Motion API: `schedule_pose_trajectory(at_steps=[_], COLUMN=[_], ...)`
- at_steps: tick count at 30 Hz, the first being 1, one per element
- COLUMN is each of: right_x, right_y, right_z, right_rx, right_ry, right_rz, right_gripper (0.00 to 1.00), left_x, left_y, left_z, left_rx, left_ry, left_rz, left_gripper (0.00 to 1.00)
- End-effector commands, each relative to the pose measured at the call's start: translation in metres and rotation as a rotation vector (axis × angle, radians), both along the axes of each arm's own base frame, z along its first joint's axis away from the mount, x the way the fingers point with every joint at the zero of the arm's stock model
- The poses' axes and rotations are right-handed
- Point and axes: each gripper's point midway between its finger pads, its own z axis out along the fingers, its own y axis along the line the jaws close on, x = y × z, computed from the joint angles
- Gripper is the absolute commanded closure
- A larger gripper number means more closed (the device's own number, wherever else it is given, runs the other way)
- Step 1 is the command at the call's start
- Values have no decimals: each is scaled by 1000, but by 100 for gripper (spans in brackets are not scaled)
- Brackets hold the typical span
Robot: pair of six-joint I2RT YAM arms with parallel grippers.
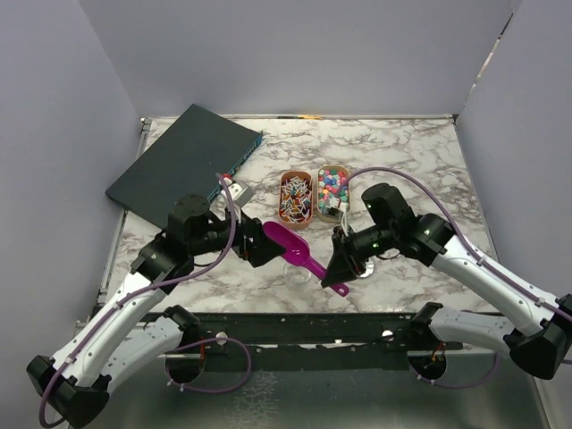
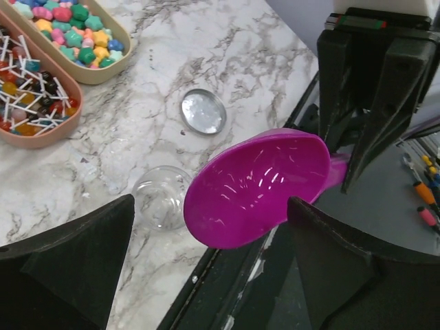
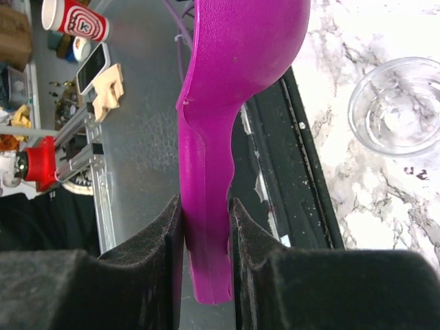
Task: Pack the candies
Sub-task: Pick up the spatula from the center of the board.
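The candies lie in two oval trays at mid-table: stick-and-wrapper pieces (image 1: 295,197) (image 2: 31,96) in the left tray, bright stars and other moulded pieces in the right one. My right gripper (image 1: 340,265) (image 3: 206,227) is shut on the handle of a magenta scoop (image 1: 295,248) (image 3: 234,62), which hangs empty above the table's front. My left gripper (image 1: 256,245) (image 2: 213,265) is open, its fingers (image 2: 69,268) on either side of the scoop's bowl (image 2: 261,185) without touching it. A small clear jar (image 2: 161,196) (image 3: 399,106) stands empty under the scoop.
A round metal lid (image 2: 203,111) lies on the marble to the right of the jar. At the back left a dark flat box (image 1: 183,165) leans across the table corner. The black front rail (image 1: 295,326) runs just below the scoop. Walls close in three sides.
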Motion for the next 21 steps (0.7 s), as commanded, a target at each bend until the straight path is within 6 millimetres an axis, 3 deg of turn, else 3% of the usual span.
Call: schedule_pose_trajectory(at_steps=[1, 13, 18, 21], right_x=[-24, -49, -49, -48], right_y=[-6, -11, -12, -13], right_z=[11, 6, 7, 6], right_rx=[33, -24, -23, -29], right_ry=[30, 50, 38, 37], right_rz=[66, 121, 113, 108], right_gripper=[98, 98, 98, 98], left_x=[-26, -49, -54, -59], left_y=[-3, -6, -6, -6], left_z=[14, 33, 34, 36], left_rx=[-59, -116, -123, -132], left_ry=[17, 31, 35, 37], left_rz=[-99, -212, -233, -257], left_gripper=[9, 32, 53, 60])
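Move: The left gripper, open and empty, has the spatula just off its fingertips: the spatula's middle lies about 6 cm to the right and 2 cm back, nearly level in height, with the scoop end nearest. The glass bowl is on the board some 22 cm below, 5 cm right and 2 cm ahead, and the round lid about 18 cm right of that bowl. From the right hand, holding the handle, the spatula's middle is 6 cm left and 5 cm ahead, the left gripper 12 cm left and 7 cm ahead. Both hands travel back towards the base together, about 4.5 cm each, the right one keeping its pinch on the spatula's handle while the left keeps pace at the scoop end, rising some 2 cm and turning about 10 degrees clockwise. As they go, the left fingers close from nearly wide open to about half around the rim of the scoop, and both hands ease almost to a stop, the right having turned slightly counter-clockwise; whether the left fingers already touch the scoop can't be seen. ##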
